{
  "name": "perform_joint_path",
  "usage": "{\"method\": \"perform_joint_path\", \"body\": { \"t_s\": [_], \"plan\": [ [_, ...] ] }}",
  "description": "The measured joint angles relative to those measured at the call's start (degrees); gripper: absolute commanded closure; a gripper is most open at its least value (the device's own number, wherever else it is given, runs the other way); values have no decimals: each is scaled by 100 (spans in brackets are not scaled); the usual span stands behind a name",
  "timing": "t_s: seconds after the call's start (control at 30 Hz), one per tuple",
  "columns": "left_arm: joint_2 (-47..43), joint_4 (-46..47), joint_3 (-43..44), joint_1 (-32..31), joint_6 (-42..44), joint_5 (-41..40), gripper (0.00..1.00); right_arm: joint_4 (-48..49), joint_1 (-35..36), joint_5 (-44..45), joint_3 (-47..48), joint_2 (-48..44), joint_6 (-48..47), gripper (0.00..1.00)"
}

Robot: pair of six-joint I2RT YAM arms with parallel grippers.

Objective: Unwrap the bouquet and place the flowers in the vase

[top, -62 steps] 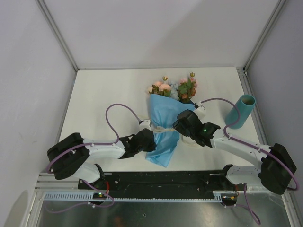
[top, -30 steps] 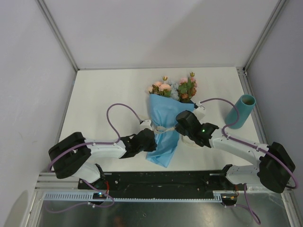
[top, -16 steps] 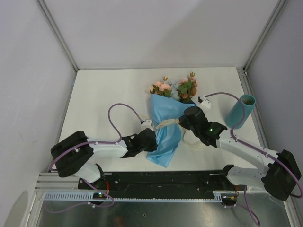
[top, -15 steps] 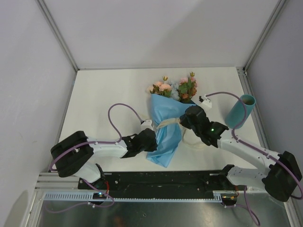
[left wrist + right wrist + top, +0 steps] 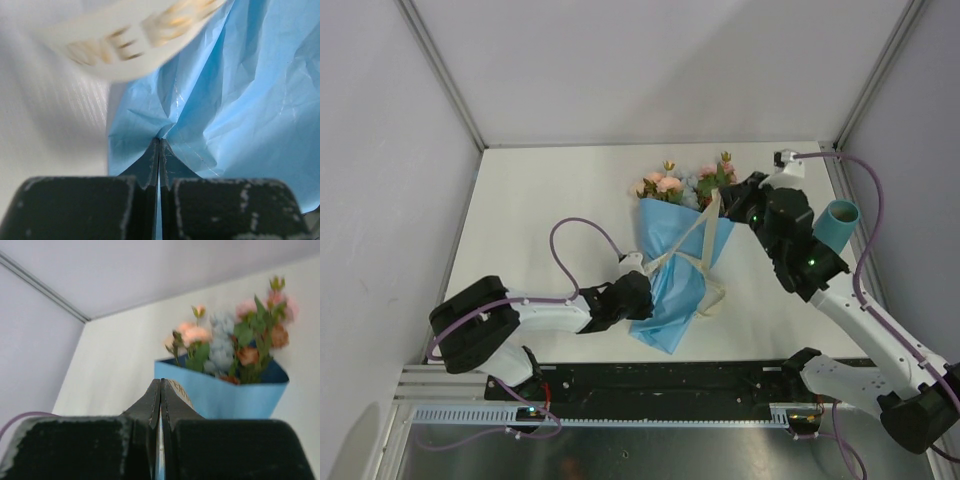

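The bouquet (image 5: 678, 262) lies mid-table, a light blue paper cone with the flowers (image 5: 686, 184) at its far end. My left gripper (image 5: 644, 296) is shut on a fold of the blue paper (image 5: 220, 90) at the cone's left edge. My right gripper (image 5: 728, 194) is raised over the bouquet's right side and shut on the cream ribbon (image 5: 684, 242), which runs taut from the jaws down to the cone's waist. In the right wrist view the lettered ribbon (image 5: 182, 392) shows at the fingertips, with the flowers (image 5: 230, 342) beyond. The teal vase (image 5: 840, 222) leans at the right, partly behind the right arm.
A loose loop of ribbon (image 5: 718, 296) hangs onto the table right of the cone. White walls with metal posts (image 5: 440, 75) enclose the table on three sides. The arm bases and a black rail (image 5: 660, 380) line the near edge.
My right gripper has risen and moved toward the back and slightly right with the ribbon, pulling it out into long taut strands. The left gripper stays shut on the paper.
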Motion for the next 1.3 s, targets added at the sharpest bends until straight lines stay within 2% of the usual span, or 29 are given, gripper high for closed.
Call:
{"method": "perform_joint_path", "body": {
  "t_s": [0.13, 0.33, 0.47, 0.63, 0.7, 0.73, 0.9, 0.93, 1.0, 1.13, 1.3],
  "plan": [
    [35, -50, 68, 0, 2, -31, 100, 483, -271, -378, 413, 74, -807, 100],
    [35, -140, 120, 0, 2, -55, 100, 1189, -710, -857, 1565, 490, -1827, 100],
    [33, -192, 140, 0, 4, -85, 100, 1550, -1043, -1178, 2470, 734, -2232, 100],
    [22, -216, 142, 0, 4, -101, 99, 1547, -1285, -1506, 3912, 1213, -2470, 100],
    [11, -223, 142, 0, 13, -101, 90, 1451, -1296, -1624, 4301, 1325, -2487, 100],
    [-9, -245, 146, 0, 26, -101, 82, 1388, -1296, -1674, 4380, 1329, -2479, 100],
    [-304, -533, 321, 0, 286, -181, 56, 839, -1294, -1952, 4063, 1084, -2229, 100],
    [-398, -640, 417, 0, 376, -205, 46, 756, -1294, -2024, 3805, 960, -2133, 100],
    [-614, -835, 625, 0, 570, -260, 35, 494, -1294, -2177, 3185, 654, -1897, 100],
    [-1226, -1091, 1086, 0, 1058, -380, 28, -52, -1294, -2522, 2131, 125, -1539, 100],
    [-2011, -1078, 1397, 0, 1845, -175, 25, -632, -1281, -3174, 1530, -240, -1311, 100]
  ]
}}
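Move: The right hand, with the ribbon end already pinched, has the ribbon's wrap round the bouquet's paper about 30 cm below and 12 cm to its left, scarcely 1 cm nearer the base. The flowers lie some 24 cm ahead, 8 cm left and 26 cm lower; the vase about 5 cm ahead, 25 cm right and 20 cm lower. From the left hand, with its shut tips down on the blue paper, the wrap is about 12 cm ahead and 5 cm right, roughly level. The right hand keeps the ribbon pinched and hauls it up about 32 cm away from the bouquet, fingers tipping upward nearly 50 degrees, then sinks some 20 cm, tipping back down, turning counter-clockwise and drawing slightly back. The left hand holds the paper's near part through the first half, then lets it go, opening to about three quarters as it rises 18 cm with its fingertips lifting. ##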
